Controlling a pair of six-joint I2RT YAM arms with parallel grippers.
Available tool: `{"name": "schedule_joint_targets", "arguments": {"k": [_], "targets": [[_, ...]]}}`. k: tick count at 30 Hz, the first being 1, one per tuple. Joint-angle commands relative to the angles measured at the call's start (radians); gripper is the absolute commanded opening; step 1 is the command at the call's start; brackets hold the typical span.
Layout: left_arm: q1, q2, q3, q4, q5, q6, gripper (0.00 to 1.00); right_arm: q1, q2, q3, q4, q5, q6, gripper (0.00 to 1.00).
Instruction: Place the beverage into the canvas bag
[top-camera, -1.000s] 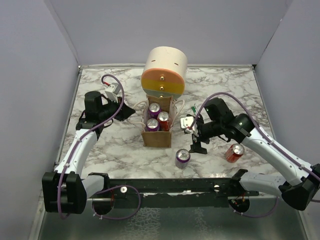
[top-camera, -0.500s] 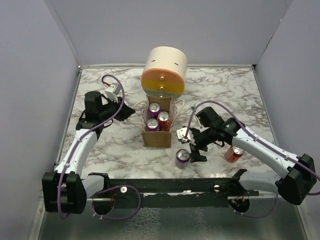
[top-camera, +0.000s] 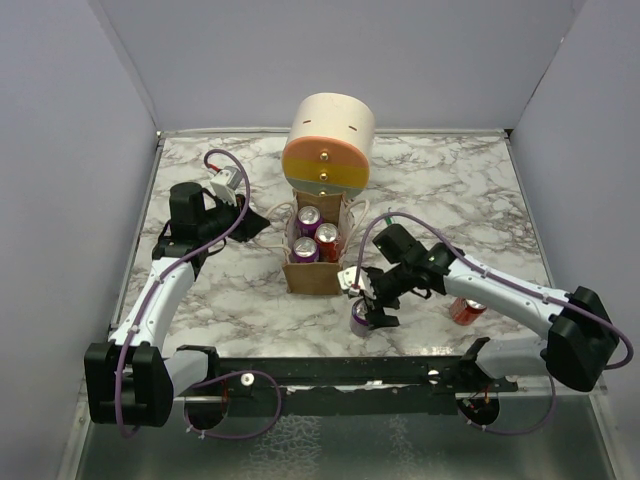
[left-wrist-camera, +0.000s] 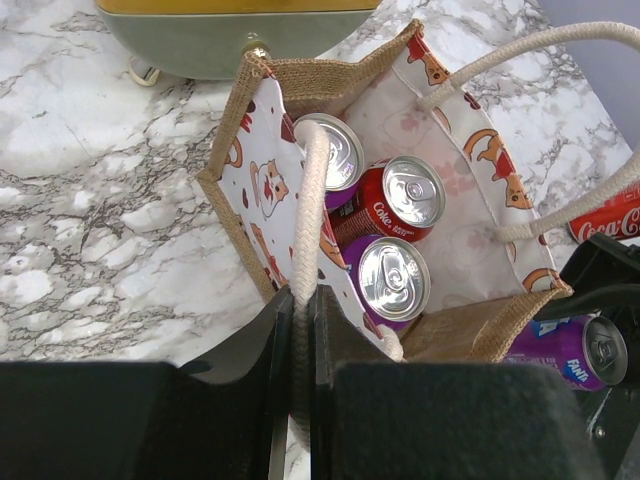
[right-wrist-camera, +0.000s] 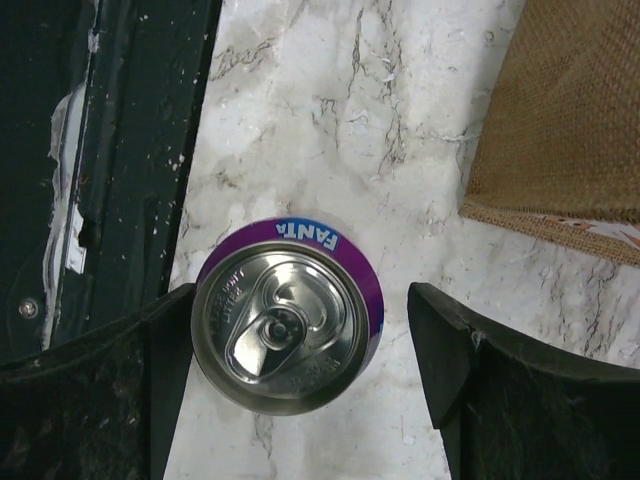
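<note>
The tan canvas bag (top-camera: 313, 272) stands upright in the middle of the table and holds three cans. In the left wrist view the bag (left-wrist-camera: 455, 335) is open with two purple cans and a red Coke can (left-wrist-camera: 400, 205) inside. My left gripper (left-wrist-camera: 297, 330) is shut on the bag's cream cord handle (left-wrist-camera: 310, 210). My right gripper (right-wrist-camera: 300, 345) is open around an upright purple Fanta can (right-wrist-camera: 285, 330), its left finger touching the can, a gap on the right. In the top view this can (top-camera: 363, 315) stands in front of the bag, under my right gripper (top-camera: 372, 300).
A large cream cylinder with orange-yellow drawer fronts (top-camera: 330, 145) stands right behind the bag. A red Coke can (top-camera: 467, 310) stands on the marble beneath my right forearm. The black rail (top-camera: 330, 372) runs along the table's near edge, close to the Fanta can.
My right gripper has moved left and toward the near edge, down over the purple Fanta can, its fingers now on either side of it. The left arm and the bag have not moved.
</note>
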Motion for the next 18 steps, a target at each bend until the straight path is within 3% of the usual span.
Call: {"name": "schedule_joint_targets", "arguments": {"k": [1, 10, 18], "targets": [[-0.004, -0.008, 0.004, 0.000, -0.018, 0.025, 0.00, 0.025, 0.013, -0.013, 0.080, -0.030, 0.018, 0.80], [-0.004, -0.006, -0.002, 0.004, -0.020, 0.035, 0.00, 0.030, -0.013, 0.039, 0.053, -0.027, 0.021, 0.47], [-0.004, -0.016, -0.017, 0.006, -0.039, 0.055, 0.00, 0.030, -0.069, 0.184, 0.010, -0.046, 0.038, 0.31]]}}
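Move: The upright purple Fanta can stands between the right hand's open fingers, its middle about 1 cm to the left and 3 cm below. The bag's middle lies some 16 cm ahead and 12 cm left. The standing Coke can is about 22 cm to the right and 1 cm ahead. From the left hand, still holding the bag's handle, the Fanta can lies roughly 18 cm back, 21 cm right and 13 cm down. The right hand eases 1 cm left, pinches the Fanta can's sides, then lifts it about 2.5 cm. ##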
